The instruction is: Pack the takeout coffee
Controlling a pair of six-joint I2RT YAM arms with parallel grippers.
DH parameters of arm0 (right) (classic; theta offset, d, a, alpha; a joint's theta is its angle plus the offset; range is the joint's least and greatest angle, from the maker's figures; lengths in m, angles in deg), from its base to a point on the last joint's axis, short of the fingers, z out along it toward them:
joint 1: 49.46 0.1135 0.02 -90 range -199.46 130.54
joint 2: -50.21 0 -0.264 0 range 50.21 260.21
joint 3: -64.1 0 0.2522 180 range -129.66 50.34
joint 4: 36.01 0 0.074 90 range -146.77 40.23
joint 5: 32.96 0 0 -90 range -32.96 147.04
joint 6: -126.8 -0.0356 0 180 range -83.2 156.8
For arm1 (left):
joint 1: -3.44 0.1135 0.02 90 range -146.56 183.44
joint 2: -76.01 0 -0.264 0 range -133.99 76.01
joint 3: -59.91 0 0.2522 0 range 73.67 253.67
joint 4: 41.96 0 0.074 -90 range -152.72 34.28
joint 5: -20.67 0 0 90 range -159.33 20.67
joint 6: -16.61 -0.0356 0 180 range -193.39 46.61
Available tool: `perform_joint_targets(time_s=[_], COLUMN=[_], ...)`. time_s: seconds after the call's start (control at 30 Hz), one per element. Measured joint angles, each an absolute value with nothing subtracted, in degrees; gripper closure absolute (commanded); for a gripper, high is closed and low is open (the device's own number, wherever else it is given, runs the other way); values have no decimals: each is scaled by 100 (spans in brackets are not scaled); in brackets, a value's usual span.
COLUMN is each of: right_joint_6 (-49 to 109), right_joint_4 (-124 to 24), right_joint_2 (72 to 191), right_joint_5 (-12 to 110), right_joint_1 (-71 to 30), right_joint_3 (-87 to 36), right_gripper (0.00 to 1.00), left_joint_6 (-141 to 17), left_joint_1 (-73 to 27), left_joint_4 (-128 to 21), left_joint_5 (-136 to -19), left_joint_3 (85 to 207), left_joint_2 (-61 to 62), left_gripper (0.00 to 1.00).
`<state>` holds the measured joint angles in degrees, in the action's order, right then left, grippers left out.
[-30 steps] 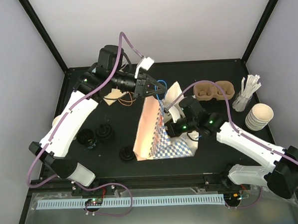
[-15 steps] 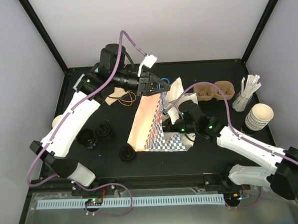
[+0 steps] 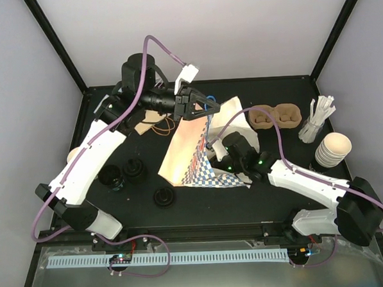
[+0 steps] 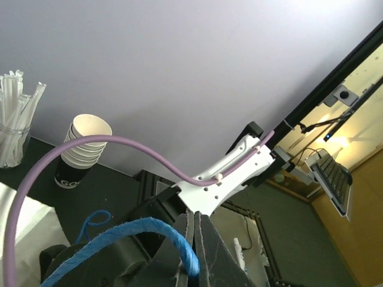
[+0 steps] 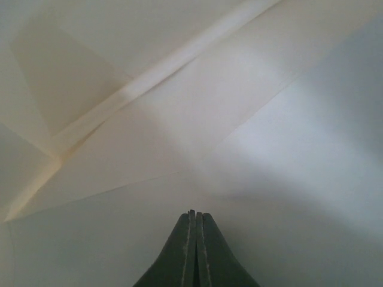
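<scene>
The blue-checked paper bag (image 3: pixel 191 157) lies tilted at the table's middle, mouth facing right. My left gripper (image 3: pixel 210 106) (image 4: pixel 196 219) is shut on the bag's blue rope handle (image 4: pixel 137 234) and holds it up. My right gripper (image 5: pixel 195 214) is shut, its tips inside the bag with only pale paper around them; in the top view the bag hides its fingers. The brown two-hole cup tray (image 3: pixel 277 116) sits at the back right. A stack of cream paper cups (image 3: pixel 334 149) (image 4: pixel 83 145) stands at the right edge. Black lids (image 3: pixel 135 169) (image 3: pixel 163 196) lie left of the bag.
White stir sticks (image 3: pixel 316 119) (image 4: pixel 16 119) stand in a clear holder behind the cup stack. A dark cup (image 3: pixel 111 177) stands beside the lids, and a single cup (image 3: pixel 71 154) shows at the far left behind my left arm. Brown paper (image 3: pixel 148 124) lies under my left forearm.
My left gripper has carried the blue handle to the right and upward, tipping the bag's bottom leftward. My right arm has moved left, further into the bag's mouth.
</scene>
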<state>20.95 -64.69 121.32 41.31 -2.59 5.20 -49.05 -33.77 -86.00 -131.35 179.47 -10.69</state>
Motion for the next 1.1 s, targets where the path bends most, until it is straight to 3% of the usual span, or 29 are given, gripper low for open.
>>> perform_joint_targets(time_s=[0.8, 1.1], right_joint_6=[1231, 980], right_joint_4=[-8350, -8814], right_joint_2=[12620, 12755], right_joint_5=[7429, 7869], right_joint_1=[-250, -261], right_joint_3=[-289, -383], right_gripper=[99, 99], left_joint_6=[-5034, -5071], left_joint_1=[-3288, -3285], left_joint_4=[-8880, -8902], left_joint_5=[-13115, -13104], left_joint_3=[17850, 17850], left_joint_2=[-710, -522], left_gripper=[98, 98])
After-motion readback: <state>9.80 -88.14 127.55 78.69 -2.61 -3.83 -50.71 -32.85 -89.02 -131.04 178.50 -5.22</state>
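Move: The right hand, its fingers shut, is already inside the bag. The middle of the bag's loose right-hand wall lies roughly 10 cm ahead and 10 cm to the right of it, at about its height. Beyond, the cup carrier is some 18 cm ahead and 24 cm to the right, 13 cm lower; the black lid lies about 8 cm back, 17 cm left and 14 cm lower. The left hand already holds a blue handle high up, with that wall around 11 cm ahead, 11 cm right and 33 cm below. Fingers shut, the right hand sweeps about 10 cm to its right inside the bag, with some 5 cm forward and a little down, pushing the loose wall outward while the wrist swings clockwise and tips, so that the fingers go from pointing left and down to steeply down and forward. The left hand keeps its pinch on the blue handle and eases a few centimetres left, back and slightly up, away from the right hand, keeping that side of the bag held up. ##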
